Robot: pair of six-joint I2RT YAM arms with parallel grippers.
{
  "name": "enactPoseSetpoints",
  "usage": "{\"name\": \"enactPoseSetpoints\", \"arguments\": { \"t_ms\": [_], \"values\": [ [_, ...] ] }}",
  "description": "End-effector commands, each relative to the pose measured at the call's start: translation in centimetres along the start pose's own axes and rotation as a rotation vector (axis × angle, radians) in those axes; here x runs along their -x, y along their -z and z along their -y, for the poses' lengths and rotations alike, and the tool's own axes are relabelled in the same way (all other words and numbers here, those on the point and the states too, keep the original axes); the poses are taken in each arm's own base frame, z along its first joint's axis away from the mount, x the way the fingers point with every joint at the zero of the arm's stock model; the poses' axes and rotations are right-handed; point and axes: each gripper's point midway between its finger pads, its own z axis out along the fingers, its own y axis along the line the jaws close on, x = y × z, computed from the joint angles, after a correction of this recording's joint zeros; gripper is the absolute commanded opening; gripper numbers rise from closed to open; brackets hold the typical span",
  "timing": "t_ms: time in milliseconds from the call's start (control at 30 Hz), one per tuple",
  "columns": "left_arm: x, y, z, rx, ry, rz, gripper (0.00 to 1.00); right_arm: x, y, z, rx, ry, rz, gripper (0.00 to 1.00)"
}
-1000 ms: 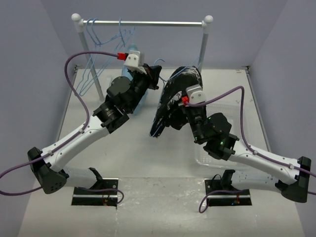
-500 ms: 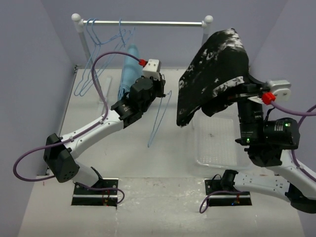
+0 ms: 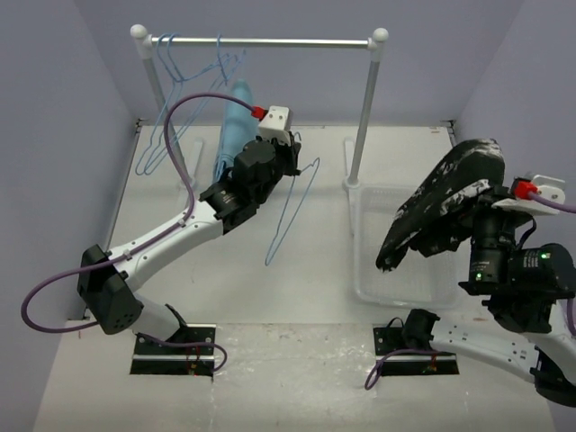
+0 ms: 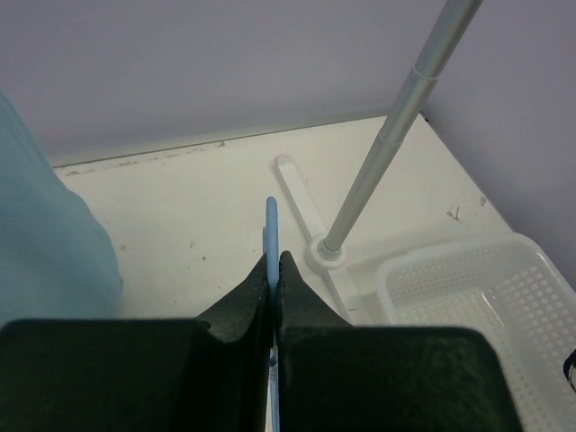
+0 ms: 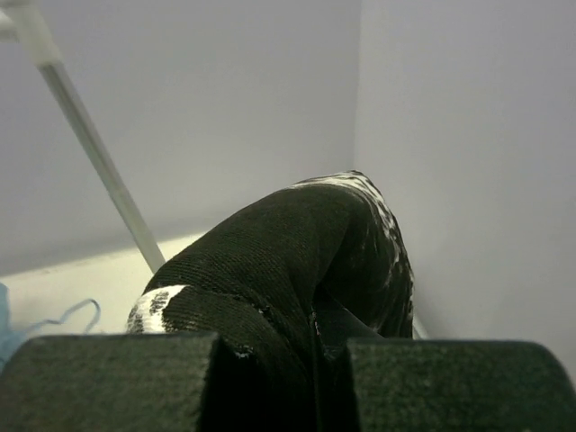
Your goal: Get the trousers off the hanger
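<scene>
The trousers (image 3: pixel 443 200), black with white speckled patches, hang bunched from my right gripper (image 3: pixel 470 223) above the right side of the table. In the right wrist view the fabric (image 5: pixel 297 243) fills the space between the jaws, and my right gripper (image 5: pixel 315 326) is shut on it. The light-blue wire hanger (image 3: pixel 290 209) dangles bare above the table's middle, apart from the trousers. My left gripper (image 3: pixel 295 164) is shut on the hanger near its hook. In the left wrist view the thin blue wire (image 4: pixel 271 223) runs between the closed tips of my left gripper (image 4: pixel 274 263).
A clothes rack's rail (image 3: pixel 270 41) spans the back, its right post (image 3: pixel 364 112) standing near the basket. Several blue hangers (image 3: pixel 166 117) and a light-blue cloth (image 3: pixel 234 126) hang at the rail's left. A white mesh basket (image 3: pixel 369 270) lies under the trousers and shows as the basket (image 4: pixel 468 270) in the left wrist view.
My right arm pulled the trousers off the hanger, swung them up and right, then lowered them over the basket. My left arm lowered the bare hanger.
</scene>
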Motion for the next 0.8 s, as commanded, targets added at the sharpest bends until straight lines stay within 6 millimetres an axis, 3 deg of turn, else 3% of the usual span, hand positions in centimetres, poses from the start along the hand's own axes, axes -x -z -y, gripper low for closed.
{"name": "enactPoseSetpoints", "arguments": {
  "t_ms": [0, 67, 167, 200, 233, 367, 400, 467, 600, 667, 700, 767],
  "values": [
    [5.0, 1.2, 0.4, -0.026, 0.025, 0.13, 0.0, -3.9, 0.5, 0.2, -0.095, -0.008, -0.092, 0.0],
    [5.0, 1.2, 0.4, -0.025, 0.018, 0.129, 0.0, -6.5, 0.8, -0.2, -0.124, 0.096, -0.14, 0.0],
    [4.8, 1.2, 0.1, -0.014, 0.008, 0.124, 0.0, -9.8, 1.0, -1.8, -0.104, 0.107, -0.177, 0.0],
    [4.7, 1.2, 0.0, -0.008, 0.008, 0.124, 0.0, -10.9, 1.1, -3.8, -0.016, 0.056, -0.197, 0.0],
    [4.6, 1.2, -0.1, -0.002, 0.005, 0.121, 0.0, -12.2, 1.3, -4.6, 0.037, 0.077, -0.228, 0.0],
    [4.2, 1.3, -0.4, 0.008, 0.002, 0.111, 0.0, -15.7, 0.2, -3.8, -0.031, 0.025, -0.298, 0.0],
    [3.9, 1.2, -0.4, 0.007, 0.0, 0.107, 0.0, -17.8, -0.4, -3.9, -0.022, 0.035, -0.358, 0.0],
    [3.6, 1.1, -0.6, 0.016, 0.003, 0.103, 0.0, -20.0, -1.1, -3.2, -0.083, 0.012, -0.408, 0.0],
    [3.5, 1.0, -0.8, 0.032, 0.0, 0.101, 0.0, -26.8, -2.2, -4.1, -0.104, 0.141, -0.609, 0.0],
    [3.5, 1.0, -0.9, 0.034, -0.001, 0.098, 0.0, -29.0, -2.7, -3.5, -0.155, 0.15, -0.675, 0.0],
    [3.4, 0.9, -0.9, 0.038, -0.002, 0.096, 0.0, -31.3, -2.6, -4.3, -0.124, 0.166, -0.759, 0.0],
    [3.3, 0.9, -1.0, 0.045, -0.006, 0.094, 0.0, -33.4, -2.6, -4.1, -0.15, 0.158, -0.829, 0.0]
  ]
}}
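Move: The right hand, high up, already holds the trousers; the white basket they are taken to has its middle some 14 cm ahead, about 3 cm to its left and roughly 40 cm below. The foot of the rack post stands about 31 cm ahead, 16 cm to the left and 46 cm down, and the emptied hanger about 13 cm ahead, 34 cm left and 20 cm lower. From the left hand the basket lies about 29 cm right, 4 cm back and 28 cm below. Down fast by about 30 cm, and increasingly forward by some 9 cm, the right hand carries the trousers towards the white basket, drifting a little left as well. On the way its wrist tips down by some 45 degrees, while the fingers keep their pinch on the cloth. ##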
